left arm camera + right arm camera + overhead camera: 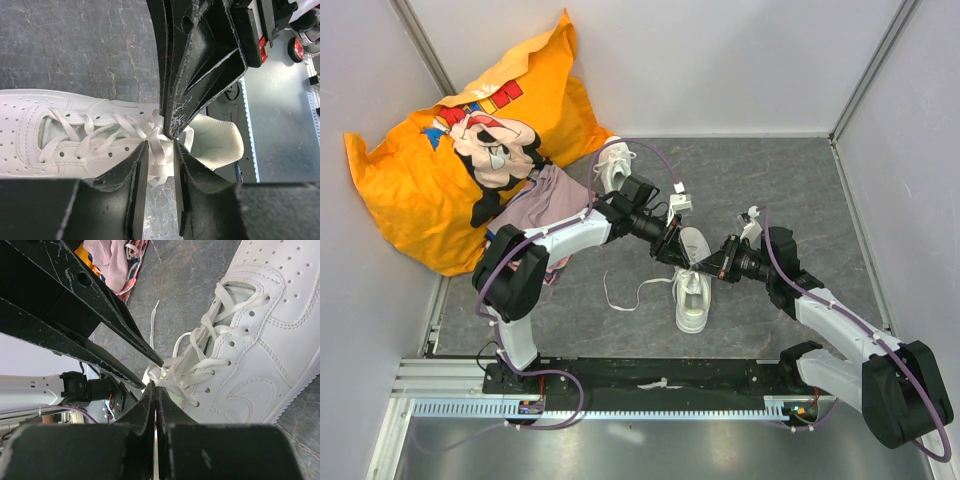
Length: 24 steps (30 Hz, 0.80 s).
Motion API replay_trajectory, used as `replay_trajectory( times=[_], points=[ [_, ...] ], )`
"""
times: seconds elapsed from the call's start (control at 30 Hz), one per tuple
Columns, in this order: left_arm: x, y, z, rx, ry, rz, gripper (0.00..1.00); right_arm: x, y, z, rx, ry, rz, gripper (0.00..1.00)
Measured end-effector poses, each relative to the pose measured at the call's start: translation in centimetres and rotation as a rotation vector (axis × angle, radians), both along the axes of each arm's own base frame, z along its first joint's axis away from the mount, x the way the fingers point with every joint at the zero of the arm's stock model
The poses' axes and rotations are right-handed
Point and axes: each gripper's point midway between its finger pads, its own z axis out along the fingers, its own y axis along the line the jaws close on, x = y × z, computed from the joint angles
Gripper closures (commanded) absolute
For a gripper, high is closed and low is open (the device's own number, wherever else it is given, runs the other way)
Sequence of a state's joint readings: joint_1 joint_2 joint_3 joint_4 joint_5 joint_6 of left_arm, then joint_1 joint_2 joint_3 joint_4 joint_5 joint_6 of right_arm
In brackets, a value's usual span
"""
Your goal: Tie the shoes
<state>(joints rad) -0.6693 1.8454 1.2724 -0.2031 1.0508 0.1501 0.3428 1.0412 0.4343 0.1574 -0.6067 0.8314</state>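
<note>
One white sneaker (692,292) lies mid-table with its toe away from me. It also shows in the left wrist view (55,135) and the right wrist view (265,355). Its laces bunch at the top eyelets (152,127), and one loose lace end (620,298) trails left on the floor. My left gripper (674,250) (160,144) is closing, with a lace strand (159,165) hanging between its fingers. My right gripper (706,268) (155,386) is shut on a lace (167,374) at the same knot, tip to tip with the left. The second sneaker (613,165) stands at the back.
A large orange cartoon pillow (460,140) fills the back left corner. A pinkish-purple folded garment (535,205) lies against it under the left arm. White walls enclose the grey floor (770,180). A metal rail (640,385) runs along the near edge.
</note>
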Motion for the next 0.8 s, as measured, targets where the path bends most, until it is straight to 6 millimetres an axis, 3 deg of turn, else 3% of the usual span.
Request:
replay_trajectory(
  times=[0.1, 0.17, 0.23, 0.3, 0.53, 0.67, 0.8],
  points=[
    [-0.1, 0.0, -0.1, 0.002, 0.006, -0.003, 0.70, 0.0, 0.0, 0.0, -0.001, -0.002, 0.001, 1.00],
    [-0.1, 0.0, -0.3, 0.004, 0.010, -0.004, 0.78, 0.0, 0.0, 0.0, -0.003, -0.004, 0.002, 1.00],
    [-0.2, 0.1, -0.5, 0.010, 0.017, -0.004, 0.93, 0.0, 0.0, 0.0, -0.005, -0.007, 0.003, 1.00],
    [-0.2, 0.1, -0.6, 0.012, 0.021, -0.005, 0.98, 0.0, 0.0, 0.0, -0.006, -0.010, 0.005, 0.96],
    [0.2, -0.1, -0.3, 0.007, 0.011, 0.005, 0.98, 0.1, -0.2, -0.1, -0.012, -0.013, 0.008, 0.66],
    [1.5, -0.5, 0.8, -0.009, -0.020, 0.040, 0.98, 0.1, -0.3, 0.1, -0.019, -0.020, 0.018, 0.51],
    [3.2, -0.7, 2.1, -0.020, -0.076, 0.093, 0.98, 0.0, -0.3, 1.0, -0.036, -0.039, 0.038, 0.42]
  ],
)
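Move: The lace loop lies practically between my open left fingertips, about 1 cm to the right of my left hand point and level with it. My shut right fingers hold it there, so from my right hand it is some 1 cm to the left. From my left hand, the near shoe's middle is roughly 4 cm back, 2 cm right and 5 cm below. The loose lace lies about 8 cm back, 13 cm left and 10 cm below. I shut my left fingers on the lace loop right beside my right fingertips, then draw it about 3 cm forward and 2 cm up over the shoe, towards the toe. Meanwhile my right hand opens to about half and lets go of the lace, staying almost in place and rising about 1 cm at the end. ##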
